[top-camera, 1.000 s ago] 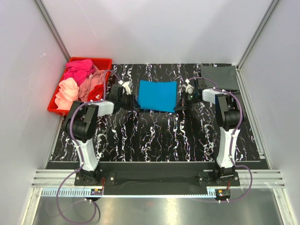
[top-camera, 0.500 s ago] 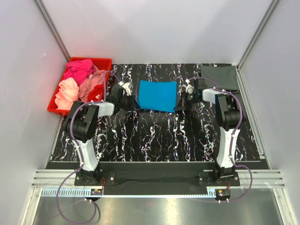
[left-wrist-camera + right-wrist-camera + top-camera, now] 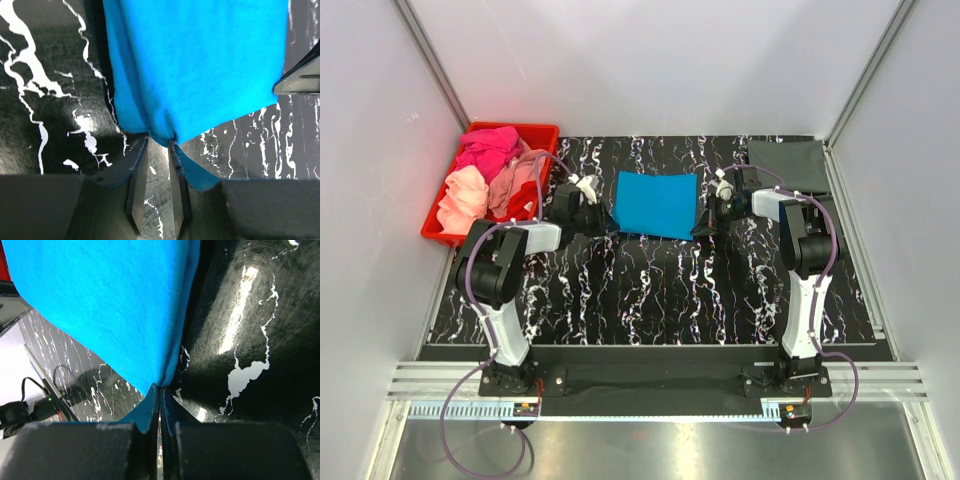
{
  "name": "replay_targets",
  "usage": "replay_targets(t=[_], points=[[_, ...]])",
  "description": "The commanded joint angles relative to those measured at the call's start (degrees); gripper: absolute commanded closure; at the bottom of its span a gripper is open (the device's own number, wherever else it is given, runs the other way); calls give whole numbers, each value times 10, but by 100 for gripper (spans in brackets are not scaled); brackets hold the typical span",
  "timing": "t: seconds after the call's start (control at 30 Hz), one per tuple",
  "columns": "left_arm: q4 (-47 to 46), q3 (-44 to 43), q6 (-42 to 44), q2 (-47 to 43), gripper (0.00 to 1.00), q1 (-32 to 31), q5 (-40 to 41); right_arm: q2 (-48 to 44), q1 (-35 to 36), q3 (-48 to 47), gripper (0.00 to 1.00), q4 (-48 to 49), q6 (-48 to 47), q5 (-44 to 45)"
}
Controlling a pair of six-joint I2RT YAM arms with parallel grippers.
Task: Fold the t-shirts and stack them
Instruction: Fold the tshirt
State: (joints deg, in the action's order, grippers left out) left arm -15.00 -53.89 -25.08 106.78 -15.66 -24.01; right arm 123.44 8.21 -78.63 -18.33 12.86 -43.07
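Note:
A bright blue t-shirt (image 3: 657,203) lies folded into a rectangle on the black marbled table (image 3: 650,290). My left gripper (image 3: 605,225) sits at its near-left corner. In the left wrist view the blue t-shirt (image 3: 200,65) ends right at the tips of my left gripper (image 3: 158,145), whose jaws stand a little apart with bare table between them. My right gripper (image 3: 703,227) is at the near-right corner. In the right wrist view my right gripper (image 3: 161,387) is shut, pinching the corner of the blue t-shirt (image 3: 110,305). A dark grey t-shirt (image 3: 788,165) lies folded at the back right.
A red bin (image 3: 542,130) at the back left holds hot pink (image 3: 488,148), peach (image 3: 465,195) and salmon (image 3: 520,170) shirts in a loose heap. White walls and metal rails enclose the table on three sides.
My left arm's elbow has shifted slightly down and to the left, and its wrist has edged back a little. The blue t-shirt and my right arm have not moved.

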Motion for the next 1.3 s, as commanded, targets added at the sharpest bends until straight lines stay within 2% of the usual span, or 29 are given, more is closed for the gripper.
replay_targets(t=[0.0,0.97,1.1,1.13,1.17,1.27], points=[[-49,0,-6,-25,72,5,-19,8,-3,-13,100,-2,-4,2],[-53,-37,-9,30,73,5,-17,8,-3,-11,100,0,-3,1],[-53,-42,-11,35,84,5,-18,7,-3,-9,100,0,-2,3],[-51,-43,-12,36,89,5,-19,7,-2,-9,100,0,-2,4],[-50,-45,-15,38,100,5,-22,7,-2,-9,100,0,-1,4],[-47,-48,-10,35,100,5,-35,6,-3,-10,100,-4,0,10]])
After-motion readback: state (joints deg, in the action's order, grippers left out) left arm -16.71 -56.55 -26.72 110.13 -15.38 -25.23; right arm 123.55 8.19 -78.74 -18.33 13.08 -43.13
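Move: The t-shirt's near left corner is about 1 cm ahead of the left hand, 1 cm to its right and 1 cm below, just off the slightly open fingertips. The folded shirt's middle lies some 7 cm ahead and 8 cm right; its near right corner is roughly level and 15 cm right. The red bin's middle stands around 12 cm ahead and 23 cm left. From the right hand, the near left corner is about 15 cm left, roughly level fore and aft. Creeping forward about 1.5 cm with a slight drift right, the left hand first rises half a centimetre, then sinks about 1 cm onto the shirt's near left corner. Near the end its slightly open fingers shut and pinch the cloth there, the wrist hardly turning. The right hand stays still, keeping its closed pinch on the near right corner. ##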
